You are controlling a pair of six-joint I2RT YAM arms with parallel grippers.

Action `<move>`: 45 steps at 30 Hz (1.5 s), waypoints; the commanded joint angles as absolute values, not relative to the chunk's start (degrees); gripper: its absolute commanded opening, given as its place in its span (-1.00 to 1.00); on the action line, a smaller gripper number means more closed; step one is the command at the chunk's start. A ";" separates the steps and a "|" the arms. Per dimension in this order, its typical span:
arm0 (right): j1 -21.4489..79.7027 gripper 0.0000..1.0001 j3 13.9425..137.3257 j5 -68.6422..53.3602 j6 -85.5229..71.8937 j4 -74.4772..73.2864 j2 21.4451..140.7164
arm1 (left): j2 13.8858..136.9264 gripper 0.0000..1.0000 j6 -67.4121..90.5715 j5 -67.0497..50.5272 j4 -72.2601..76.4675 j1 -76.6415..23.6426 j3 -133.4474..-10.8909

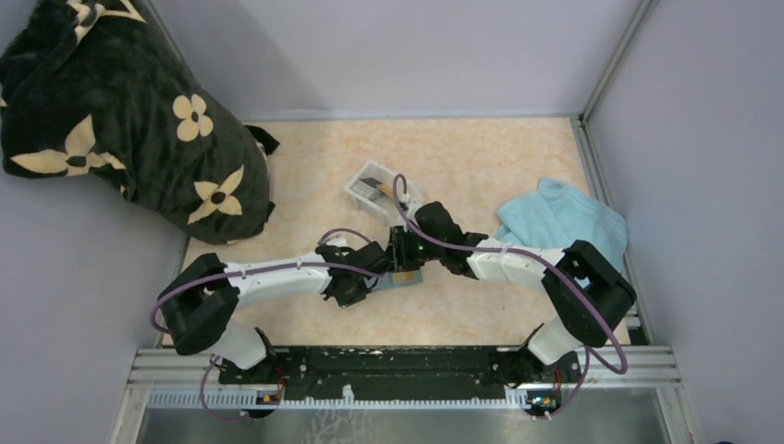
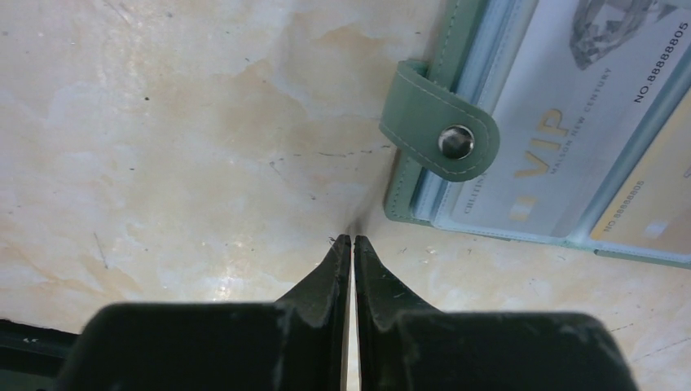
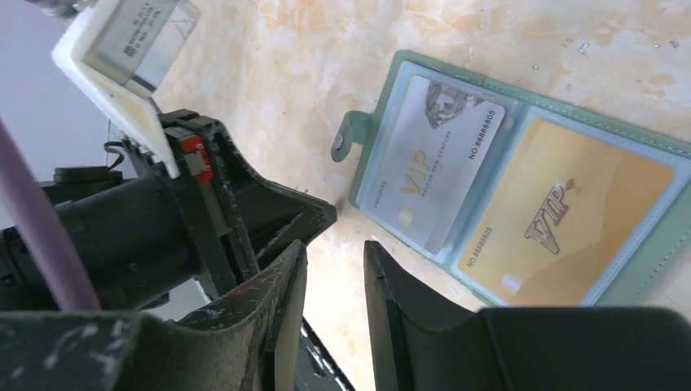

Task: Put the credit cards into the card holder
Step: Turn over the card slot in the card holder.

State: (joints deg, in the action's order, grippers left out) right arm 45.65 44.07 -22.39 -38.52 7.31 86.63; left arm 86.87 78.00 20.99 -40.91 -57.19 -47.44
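The card holder (image 3: 652,261) lies open on the table, grey-green outside and pale blue inside. A whitish VIP credit card (image 3: 432,159) sits in its left slot and an orange-yellow one (image 3: 566,224) in its right slot. In the left wrist view the holder's snap tab (image 2: 440,122) and the whitish card (image 2: 562,122) fill the upper right. My left gripper (image 2: 352,239) is shut on nothing, with its tips on the table just short of the holder's corner. My right gripper (image 3: 334,248) is open and empty, hovering beside the holder's left edge. In the top view both grippers meet at the holder (image 1: 408,278).
A white plastic tray (image 1: 356,190) with several cards in it (image 1: 374,191) stands just behind the grippers. A light blue towel (image 1: 559,222) lies at the right. A black flowered blanket (image 1: 120,120) is heaped at the back left. Grey walls close in the table.
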 commanded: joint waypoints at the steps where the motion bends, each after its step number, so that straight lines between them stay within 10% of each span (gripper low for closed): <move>1: 46.32 -0.33 47.54 -20.26 -36.31 6.23 84.36 | 84.17 -0.81 80.68 23.60 -46.04 -57.29 -47.09; 21: 35.91 0.38 45.59 -14.42 -27.50 -3.44 86.68 | 82.72 -0.45 74.71 27.33 -41.68 -51.70 -47.27; 45: 34.89 0.43 44.54 -18.60 -28.67 2.41 93.16 | 85.80 -0.10 62.73 20.23 -32.79 -51.82 -47.65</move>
State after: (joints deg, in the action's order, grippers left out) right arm 35.33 44.23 -17.47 -28.69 -0.01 91.81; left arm 84.49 64.16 21.04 -32.93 -51.64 -46.04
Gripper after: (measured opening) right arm 0.714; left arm 0.442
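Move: The right hand, fingers part open, has the gold card's slot roughly 9 cm below it, about 3 cm ahead and 4 cm to its right. The silver card's slot lies some 2 cm ahead and 3 cm left of that hand, the white tray about 20 cm ahead and 3 cm left. From the nearly shut left hand, low over the table, the holder's snap strap is about 5 cm ahead and 2 cm right; the silver slot is 6 cm ahead and 6 cm right. Swing the right gripper some 8 cm to the right and 5 cm forward, opening it wide and steepening the fingers about 15 degrees, then sink about 6 cm in all so they straddle the gold slot's outer edge. Meanwhile lift the left gripper slightly, go left, then 3-4 cm forward and back rightwards, opening partway and easing down beside the snap strap at the holder's near left corner. ##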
